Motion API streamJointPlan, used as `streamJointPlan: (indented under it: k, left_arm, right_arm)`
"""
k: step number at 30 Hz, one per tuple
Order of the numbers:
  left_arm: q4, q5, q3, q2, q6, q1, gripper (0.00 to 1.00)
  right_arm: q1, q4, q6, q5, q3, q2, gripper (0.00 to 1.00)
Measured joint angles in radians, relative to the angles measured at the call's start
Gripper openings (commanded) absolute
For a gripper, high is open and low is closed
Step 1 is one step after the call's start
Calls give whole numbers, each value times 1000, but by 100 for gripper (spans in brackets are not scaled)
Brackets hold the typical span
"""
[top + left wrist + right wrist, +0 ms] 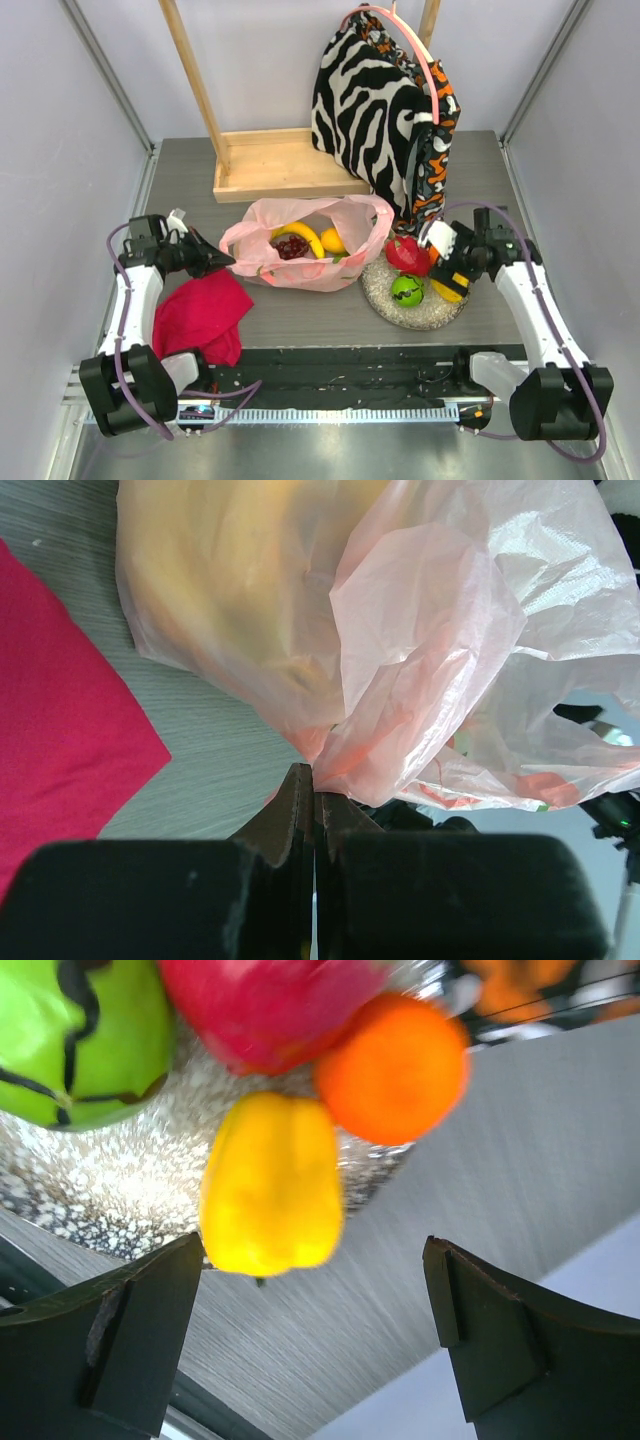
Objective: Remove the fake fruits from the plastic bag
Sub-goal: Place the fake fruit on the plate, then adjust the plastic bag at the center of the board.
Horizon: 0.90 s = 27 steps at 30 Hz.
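The pink plastic bag (305, 250) lies open mid-table, with a yellow banana bunch (303, 237), dark red grapes (291, 247) and a yellow-orange fruit (332, 240) inside. My left gripper (228, 263) is shut on the bag's left edge, and the wrist view shows pink film (420, 650) pinched at the fingertips (314, 780). On the silvery plate (430, 312) sit a red fruit (405, 254), a small green watermelon (407, 291), an orange (392, 1068) and a yellow pepper (270, 1182). My right gripper (312, 1245) hangs open just above the pepper and holds nothing.
A magenta-red cloth (205, 310) lies by the left arm. A zebra-patterned fabric bag (375, 110) hangs at the back right, beside a wooden tray with upright posts (275, 165). A black rail (340, 365) runs along the near edge.
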Motion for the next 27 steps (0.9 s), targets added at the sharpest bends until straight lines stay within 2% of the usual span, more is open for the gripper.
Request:
streamJointPlan:
  k: [4,6,7,9,11,14,16,20,27]
  left_arm:
    - [-2,0,0,0,14,0,0]
    - [-8,7,0,-4,24,1,0]
    - [-12,14,0,-9,29,1,0]
    - [-21,34,0,-24,44,1,0]
    - [-27,62,0,-46,53,1,0]
    - [-34,90,0,-76,54,1,0]
    - [-39,108,0,-98,55,1,0]
    - [-48,134,0,-135,55,1,0]
    - [-42,237,10,-187,39,1,0]
  right_arm:
    - [0,-109,78,-84,232,-15,100]
    - [19,-156,145,-160,392,2,94]
    - [47,-162,192,-196,487,21,86]
    - [169,-153,315,-245,681,91,78]
    - [346,-92,445,-291,887,190,68]
    - [486,-14,554,-335,1011,300,57]
    - [571,27,590,-342,1044,377,50]
    - [702,115,614,-349,1009,551,42]
    - [865,232,620,-200,670,683,41]
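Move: The grapes in the open plastic bag lie about 42 cm to the right hand's left, 7 cm farther out and 5 cm lower; the banana is just beyond them, the lemon some 10 cm to their right. The yellow pepper it has already released sits right beneath the right hand, with the small watermelon about 12 cm to the hand's left. From the left hand, which pinches the bag's left rim, the grapes are roughly 14 cm right, 4 cm ahead and 8 cm below. Up and left in a fast arc, the open right hand leaves the yellow pepper, climbs about 30 cm over the plate, sweeps some 37 cm across, then dives into the bag's mouth near the grapes, rolled palm-leftward, fingers narrowing to under half open. The left hand keeps its pinch on the rim and raises it about 6 cm, drawing slightly back and right. ##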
